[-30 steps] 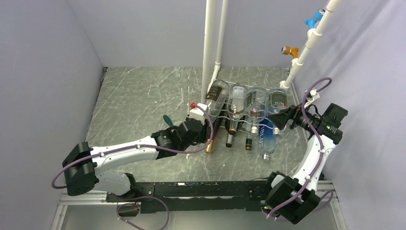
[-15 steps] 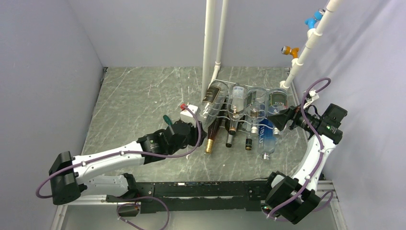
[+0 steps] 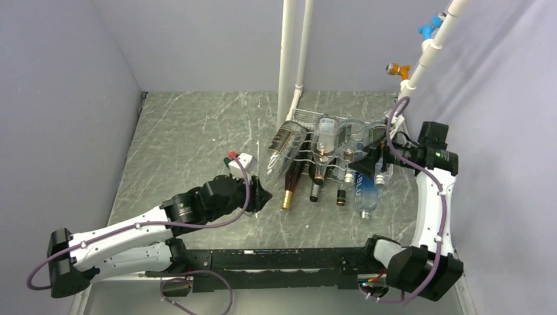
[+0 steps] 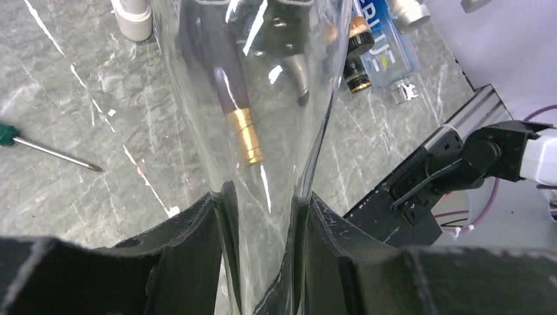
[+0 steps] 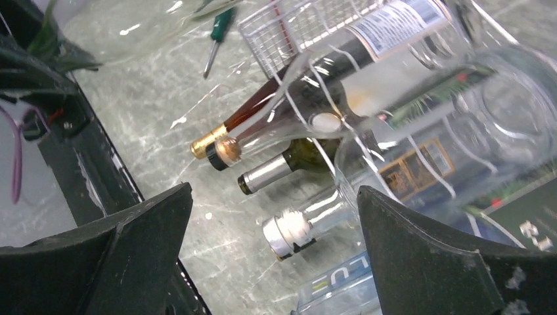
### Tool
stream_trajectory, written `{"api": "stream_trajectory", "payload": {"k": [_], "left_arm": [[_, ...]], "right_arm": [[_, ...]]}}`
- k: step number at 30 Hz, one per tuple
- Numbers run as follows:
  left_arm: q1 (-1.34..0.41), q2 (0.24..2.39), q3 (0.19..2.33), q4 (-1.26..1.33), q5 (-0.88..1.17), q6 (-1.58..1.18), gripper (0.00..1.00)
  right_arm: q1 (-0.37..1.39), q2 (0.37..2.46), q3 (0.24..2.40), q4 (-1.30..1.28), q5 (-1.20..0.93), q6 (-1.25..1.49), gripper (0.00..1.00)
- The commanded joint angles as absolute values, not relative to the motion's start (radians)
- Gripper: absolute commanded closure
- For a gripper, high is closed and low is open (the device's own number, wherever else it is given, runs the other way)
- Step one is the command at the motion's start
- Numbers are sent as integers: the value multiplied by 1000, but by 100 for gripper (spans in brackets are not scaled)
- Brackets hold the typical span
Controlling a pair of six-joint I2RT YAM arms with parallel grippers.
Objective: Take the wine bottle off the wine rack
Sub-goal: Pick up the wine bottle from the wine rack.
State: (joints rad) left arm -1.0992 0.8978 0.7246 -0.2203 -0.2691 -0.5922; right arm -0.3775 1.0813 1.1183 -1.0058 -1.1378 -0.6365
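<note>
The wine bottle (image 3: 280, 149) is clear glass with a dark label. It lies tilted, neck toward the near left, with its bottom end by the left end of the white wire wine rack (image 3: 307, 118). My left gripper (image 3: 262, 193) is shut on its neck. The left wrist view shows that glass neck (image 4: 263, 216) clamped between the two black fingers (image 4: 197, 246) of the left gripper (image 4: 263, 259). My right gripper (image 3: 372, 156) hovers open over the rack's right end. In the right wrist view the right gripper (image 5: 274, 189) holds nothing, with the rack's grid (image 5: 279, 26) and bottle necks below it.
Several other bottles lie in the rack: a dark one with a gold cap (image 3: 287, 197) and a clear one with a blue label (image 3: 365, 187). A green-handled screwdriver (image 4: 39, 147) lies on the grey table left of the rack. White pipes (image 3: 287, 59) stand behind it.
My left arm drew back toward the near left, pulling the clear bottle out of the rack's top left place and tilting it. My right gripper swung left over the rack's right end.
</note>
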Motion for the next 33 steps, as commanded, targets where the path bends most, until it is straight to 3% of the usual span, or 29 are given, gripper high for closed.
{"api": "stream_trajectory", "payload": {"k": [1,18,33], "left_arm": [[-1092,786,781,-73,-275,-607,100],[-1053,666,845,-405,-232,-676,100],[-947,753,984,-599,-40,-733,100]], "right_arm": [[-259,1091,1229,-1072,-1040,-786,0],[46,1259,1498,-1345,-1126,-1376,0],[415,1370,1591,-1276,-973,-1396,0]]}}
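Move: The wine bottle with the gold neck lies in the rack's lower row, its middle about 18 cm left of the open right hand, 6 cm farther out and some 18 cm below. The white-label bottle lies in the upper row about 9 cm left of that hand, 7 cm ahead and 10 cm down. From the left hand, gripping the clear bottle's neck, the wine bottle is 14 cm ahead, 8 cm right and 16 cm down; the screwdriver lies 10 cm ahead and 11 cm left, on the table. Sweeping left above the rack by about 15 cm, the wide-open right hand first rises some 4 cm, then drifts back slightly while swinging counter-clockwise and tipping downward to face the wine bottle's neck, touching nothing. The left hand keeps its grip on the clear bottle's neck and carries it left and back, away from the rack, tipping down about 15 degrees. ##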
